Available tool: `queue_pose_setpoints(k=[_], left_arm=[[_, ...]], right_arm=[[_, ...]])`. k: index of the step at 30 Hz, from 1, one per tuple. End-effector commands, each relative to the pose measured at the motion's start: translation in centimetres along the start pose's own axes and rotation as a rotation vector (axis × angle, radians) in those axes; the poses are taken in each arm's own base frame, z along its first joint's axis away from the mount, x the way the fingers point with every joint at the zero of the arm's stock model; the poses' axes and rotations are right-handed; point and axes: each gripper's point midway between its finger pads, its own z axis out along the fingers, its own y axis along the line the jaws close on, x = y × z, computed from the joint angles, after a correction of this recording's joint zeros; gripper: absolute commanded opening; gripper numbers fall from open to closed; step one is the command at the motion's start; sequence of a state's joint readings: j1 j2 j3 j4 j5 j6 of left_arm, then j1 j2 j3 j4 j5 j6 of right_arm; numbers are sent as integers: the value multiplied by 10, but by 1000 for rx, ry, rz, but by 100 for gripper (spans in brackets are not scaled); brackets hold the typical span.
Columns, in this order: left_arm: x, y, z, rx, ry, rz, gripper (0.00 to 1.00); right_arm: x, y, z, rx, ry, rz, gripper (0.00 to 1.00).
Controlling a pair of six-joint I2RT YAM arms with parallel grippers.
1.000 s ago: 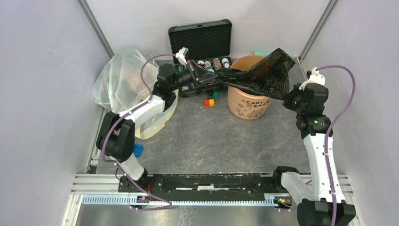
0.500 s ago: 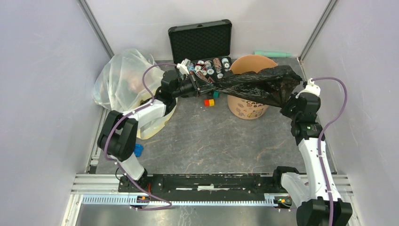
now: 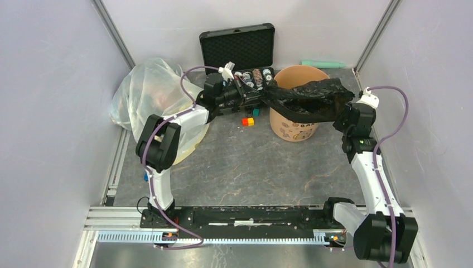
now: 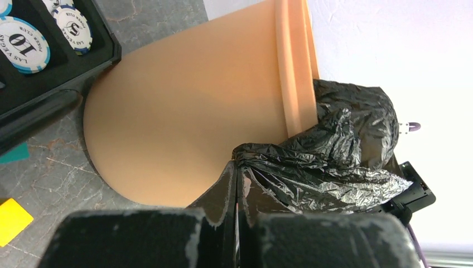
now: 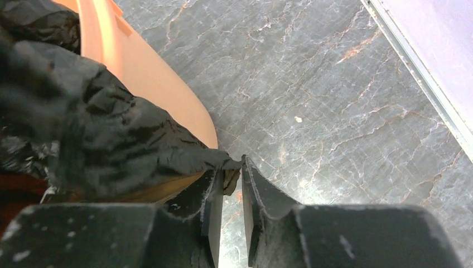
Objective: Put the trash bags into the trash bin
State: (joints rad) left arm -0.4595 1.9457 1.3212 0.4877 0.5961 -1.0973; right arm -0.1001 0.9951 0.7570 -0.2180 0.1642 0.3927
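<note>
The black trash bag [image 3: 309,95] is stretched across the mouth of the peach-orange trash bin [image 3: 293,129], sagging onto its rim. My left gripper [image 3: 261,94] is shut on the bag's left end, just left of the bin. In the left wrist view the jaws [image 4: 237,170] pinch the bag [image 4: 329,162] beside the bin's wall [image 4: 195,111]. My right gripper [image 3: 341,111] holds the right end at the bin's right side. In the right wrist view the fingers [image 5: 231,167] pinch a corner of the bag [image 5: 111,134], with a narrow gap below the pinch, beside the bin [image 5: 162,84].
An open black case [image 3: 237,47] of poker chips [image 4: 25,47] stands behind the left gripper. A big clear bag [image 3: 148,95] sits at the left. Small coloured blocks [image 3: 247,120] lie left of the bin. A green object [image 3: 323,63] lies by the back wall.
Both grippers have lowered the bag from above the bin down onto its rim. The left gripper moved right towards the bin; the right gripper moved in closer.
</note>
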Motion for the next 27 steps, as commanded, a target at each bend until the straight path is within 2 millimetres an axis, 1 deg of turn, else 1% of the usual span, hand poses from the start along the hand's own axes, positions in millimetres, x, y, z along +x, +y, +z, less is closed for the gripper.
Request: queue_pose_setpoints(k=[1, 3, 7, 9, 11, 13, 15, 19, 21, 24, 27], left_arm=[[-19, -1, 12, 21, -37, 53, 2], [-19, -2, 15, 38, -32, 50, 2], [-21, -11, 14, 77, -35, 52, 10], [-22, -16, 13, 90, -36, 56, 14], [-22, -22, 10, 101, -39, 60, 19], [-22, -26, 7, 106, -44, 65, 25], [-22, -30, 2, 108, -53, 76, 30], [-21, -31, -9, 73, -72, 101, 37], [-24, -33, -17, 47, -92, 123, 40], [-26, -31, -29, -4, -121, 159, 45], [-29, -34, -40, -40, -145, 204, 48]], right_arm=[[-34, 0, 10, 24, -93, -31, 25], [-37, 1, 13, 20, -90, -57, 27], [-49, 9, 10, -26, -115, -107, 36], [-54, 16, 4, -71, -137, -123, 43], [-56, 22, -3, -109, -154, -135, 55], [-59, 24, -10, -126, -171, -145, 67], [-61, 24, -18, -136, -188, -158, 74], [-66, 22, -33, -141, -221, -181, 83], [-73, 21, -40, -136, -251, -193, 85], [-92, 26, -53, -155, -313, -212, 87], [-113, 39, -66, -211, -360, -258, 90]])
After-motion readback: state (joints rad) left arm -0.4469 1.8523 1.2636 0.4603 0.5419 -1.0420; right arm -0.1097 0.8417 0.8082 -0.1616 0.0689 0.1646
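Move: The left hand pinches the left end of the black trash bag just outside the trash bin's left wall; the bin's middle is about 12 cm to its right, 2 cm ahead and 9 cm lower. The coloured blocks lie 5 cm left, about level, and the poker chip case 8 cm left and 11 cm ahead, both far below. From the right hand, with the bag's other corner at its slightly open tips, the bin lies some 15 cm left, 5 cm ahead and 7 cm lower. Both hands let go of the bag over the bin: the right eases about 2 cm forward with its already parting fingers, then spreads them wide and lifts some 9 cm, drawing back a little, its fingers tipping up and the hand rolling left side down, each by roughly 10 degrees. The left first nudges a centimetre or so forward and down beside the rim, opens from shut to about half while nearly still, then backs off up and to the left, away from the bin. ##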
